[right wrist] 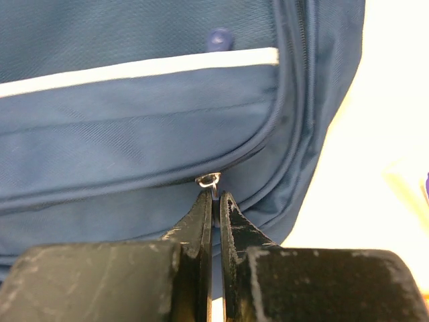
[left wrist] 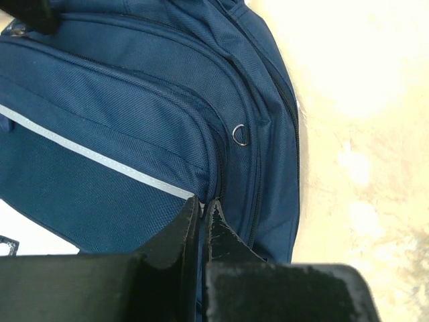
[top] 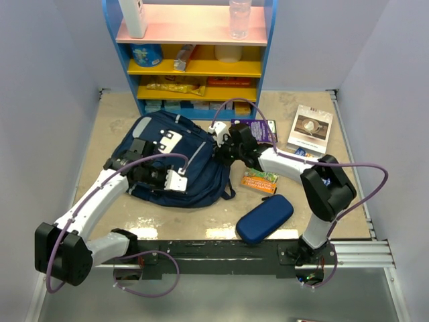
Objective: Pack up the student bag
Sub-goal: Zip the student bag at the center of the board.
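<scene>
The student bag (top: 161, 157) is a navy backpack lying flat in the middle of the table, with a thin light stripe (left wrist: 100, 157) across its front pocket. My left gripper (top: 186, 178) comes in from the left. Its fingertips (left wrist: 203, 205) are shut on the bag's fabric where the stripe ends at the pocket seam. At the bag's right edge, my right gripper (top: 216, 153) has pinched a small metal zipper pull (right wrist: 209, 180). Its jaws (right wrist: 216, 198) are shut on the pull's tab. A second metal ring (left wrist: 240, 135) shows on a zipper further along.
A smaller dark blue zip case (top: 265, 219) lies near the front right. A green and orange snack packet (top: 260, 180), a purple book (top: 258, 129) and a white booklet (top: 310, 127) lie right of the bag. A blue shelf (top: 194, 54) with goods stands at the back.
</scene>
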You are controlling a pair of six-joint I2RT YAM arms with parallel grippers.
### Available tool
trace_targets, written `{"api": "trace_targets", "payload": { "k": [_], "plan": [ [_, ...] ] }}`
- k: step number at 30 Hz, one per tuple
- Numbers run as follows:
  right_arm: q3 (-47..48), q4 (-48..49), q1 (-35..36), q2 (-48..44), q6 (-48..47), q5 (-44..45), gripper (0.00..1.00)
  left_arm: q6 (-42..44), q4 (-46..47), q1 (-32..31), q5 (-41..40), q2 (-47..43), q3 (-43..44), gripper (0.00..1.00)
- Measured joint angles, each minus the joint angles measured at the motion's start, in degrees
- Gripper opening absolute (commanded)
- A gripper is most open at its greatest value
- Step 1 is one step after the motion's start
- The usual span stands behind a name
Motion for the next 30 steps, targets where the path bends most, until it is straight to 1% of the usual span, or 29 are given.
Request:
{"api": "trace_targets", "payload": {
  "k": [3,8,10,13,14,15,16,17,19,21,23,25,28,30],
  "plan": [
    [2.1,-3.2,-0.1,1.0,1.6,1.3,0.0,3.7,-0.8,0.0,-0.6,-0.8,-1.5,0.06],
    [2.0,-4.4,-0.2,1.4,4.9,1.9,0.0,5.2,-0.6,0.0,-2.4,-1.1,-3.9,0.09],
    [0.2,-3.1,-0.2,0.6,6.5,2.6,0.0,5.2,-0.2,0.1,-3.0,-1.1,-3.9,0.14],
    [-3.5,-0.9,-0.2,-1.9,8.5,3.3,0.0,3.9,2.6,1.2,-4.8,-0.8,-4.9,0.29],
    [-4.9,-0.2,-0.2,-3.0,9.2,3.5,0.0,3.1,3.3,2.2,-6.4,-0.2,-5.2,0.48],
    [-6.4,0.7,-0.2,-4.2,10.0,3.7,0.0,2.1,4.1,3.7,-7.8,0.7,-5.2,0.63],
    [-8.0,1.5,-0.3,-5.5,10.9,3.8,0.0,0.6,4.8,5.1,-9.0,1.9,-4.9,0.85],
    [-9.1,2.0,-0.1,-6.3,11.6,4.0,0.0,-1.0,4.6,6.1,-9.6,3.1,-4.1,1.0],
    [-11.1,3.5,0.9,-7.3,13.4,5.2,0.0,-5.1,3.1,7.2,-9.2,5.7,-0.4,1.0],
    [-12.3,4.9,3.0,-7.2,14.9,6.4,0.0,-10.2,1.6,7.0,-6.4,7.4,4.9,1.0],
    [-13.3,7.0,5.9,-7.2,16.7,6.6,0.0,-16.7,2.1,4.8,-4.3,7.7,10.6,1.0],
    [-14.4,9.5,8.5,-7.2,18.6,6.2,0.0,-23.7,5.9,-0.3,-3.4,6.3,13.3,1.0],
    [-16.6,13.1,10.7,-7.2,21.2,5.3,0.0,-31.9,12.3,-10.7,-4.5,2.6,11.0,1.0],
    [-17.8,14.8,10.8,-7.2,22.5,4.7,0.0,-34.8,14.3,-15.3,-5.1,2.4,9.2,1.0]
  ]
}}
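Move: The metal zipper pull, already pinched in the right fingers, lies about 12 cm ahead of the left hand and 15 cm to its right, at nearly its height. The pale strip's middle is some 8 cm ahead of the left hand and 6 cm to its right. From the right hand, the bag's bottom strap loop lies roughly 12 cm back and 4 cm right, 7 cm lower; the orange book is 9 cm back, 14 cm right. Ease the left gripper a few centimetres left and down, open it wide to let go of the fabric at the strip's near end, then lift it about 10 cm and swing it right over the bag towards the right gripper. Keep the right fingers shut on the zipper pull; after a slight sink and drift right, draw it back some 10 cm and finally left, dragging the bag's right side along. ##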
